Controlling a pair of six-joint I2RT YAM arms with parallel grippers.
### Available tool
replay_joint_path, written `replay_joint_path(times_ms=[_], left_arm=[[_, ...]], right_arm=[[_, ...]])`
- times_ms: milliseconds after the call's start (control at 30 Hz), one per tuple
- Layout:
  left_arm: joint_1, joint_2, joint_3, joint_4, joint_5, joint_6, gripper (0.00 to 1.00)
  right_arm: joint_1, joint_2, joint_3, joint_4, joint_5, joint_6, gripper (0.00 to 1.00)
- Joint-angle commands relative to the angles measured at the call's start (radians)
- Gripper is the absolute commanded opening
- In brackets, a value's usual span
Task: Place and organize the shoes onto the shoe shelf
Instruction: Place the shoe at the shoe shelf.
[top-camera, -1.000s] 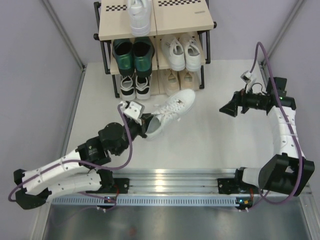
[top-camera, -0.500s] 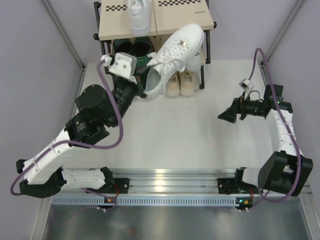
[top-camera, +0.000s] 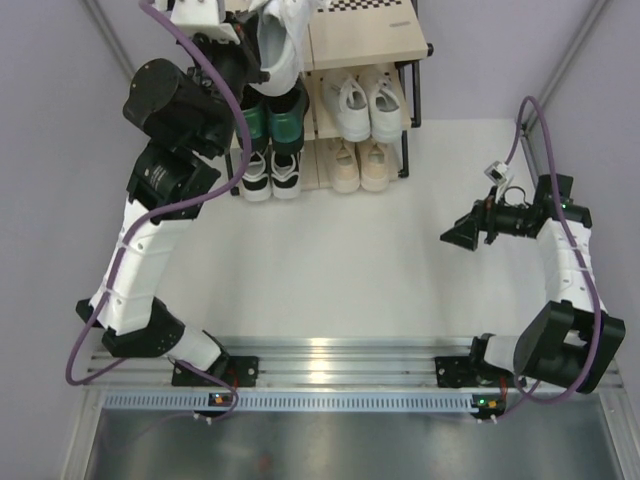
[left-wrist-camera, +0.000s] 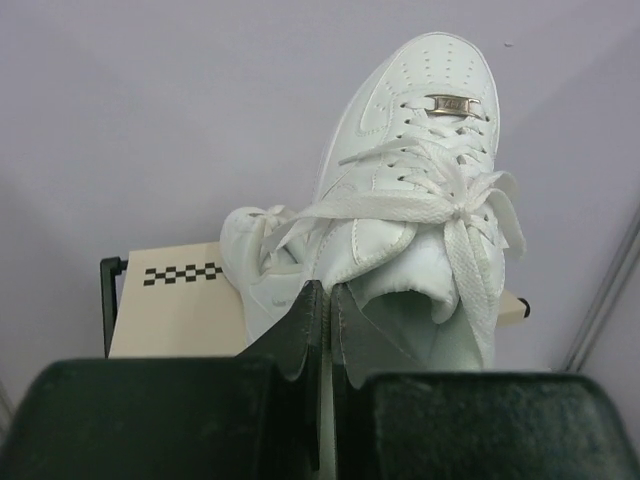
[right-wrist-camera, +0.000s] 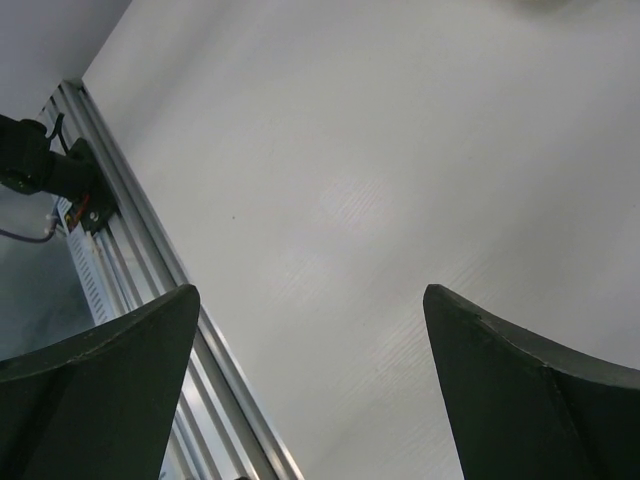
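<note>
My left gripper (left-wrist-camera: 328, 295) is shut on the collar of a white sneaker (left-wrist-camera: 420, 190), held high over the left end of the shoe shelf (top-camera: 360, 45). A second white sneaker (left-wrist-camera: 258, 262) stands on the top board just left of the held one. On the middle tier are glossy green heeled shoes (top-camera: 266, 114) and a white pair (top-camera: 360, 104). On the bottom tier are black-and-white sneakers (top-camera: 270, 176) and a beige pair (top-camera: 360, 165). My right gripper (top-camera: 460, 234) hangs open and empty over the floor at the right, far from the shelf.
The metal rail (top-camera: 330, 360) carrying both arm bases runs along the near edge. Grey walls with slanted posts (top-camera: 125, 70) close in both sides. In the right wrist view there is mostly bare white floor (right-wrist-camera: 380, 180) and the rail (right-wrist-camera: 130, 250).
My left arm has lifted the white sneaker from the floor in front of the shelf up to the shelf's top left. The right gripper stayed roughly in place, open.
</note>
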Motion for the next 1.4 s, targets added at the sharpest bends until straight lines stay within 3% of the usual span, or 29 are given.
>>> replay_joint_path(times_ms=[0,233,333,733,1067,1367], left_arm=[[0.017,-0.018,0.077,0.251,-0.040,0.054,0.00],[0.092,0.003,0.089,0.344,-0.095,0.127,0.00],[0.156,0.043,0.133,0.324,-0.083,0.091,0.00],[0.573,0.175,0.149,0.183,0.083,-0.374,0.00],[0.600,0.217,0.125,0.166,0.222,-0.547,0.00],[0.600,0.189,0.103,0.129,0.256,-0.623,0.00]], right_arm=[[-0.025,0.003,0.001,-0.077,-0.065,-0.106,0.94],[-0.054,0.016,0.014,-0.154,-0.097,-0.181,0.94],[-0.060,0.011,0.010,-0.155,-0.105,-0.187,0.94],[-0.074,0.010,0.016,-0.192,-0.114,-0.224,0.95],[-0.074,0.017,0.014,-0.197,-0.116,-0.232,0.95],[-0.074,0.017,0.013,-0.192,-0.117,-0.227,0.95]])
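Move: My left hand already holds the second white shoe. It is bound for the empty left end of the top shelf, about 25 cm ahead, 9 cm to the left and 12 cm below. The standing white shoe sits some 25 cm ahead, 4 cm right and 12 cm below. The green shoes, a tier lower, lie roughly 22 cm ahead, 6 cm left and 32 cm below. From my right hand, the empty spot is around 32 cm ahead, 60 cm left and 33 cm higher. With the white shoe still pinched by its collar, I swing my left hand left and slightly up, turning it counter-clockwise, then sweep forward, left and down towards the shelf's free end. About 17 cm farther out, I ease back right some 5 cm towards the standing shoe, turning part-way back clockwise, the hand's left side now dipped about 20 degrees and the fingers kept shut. ##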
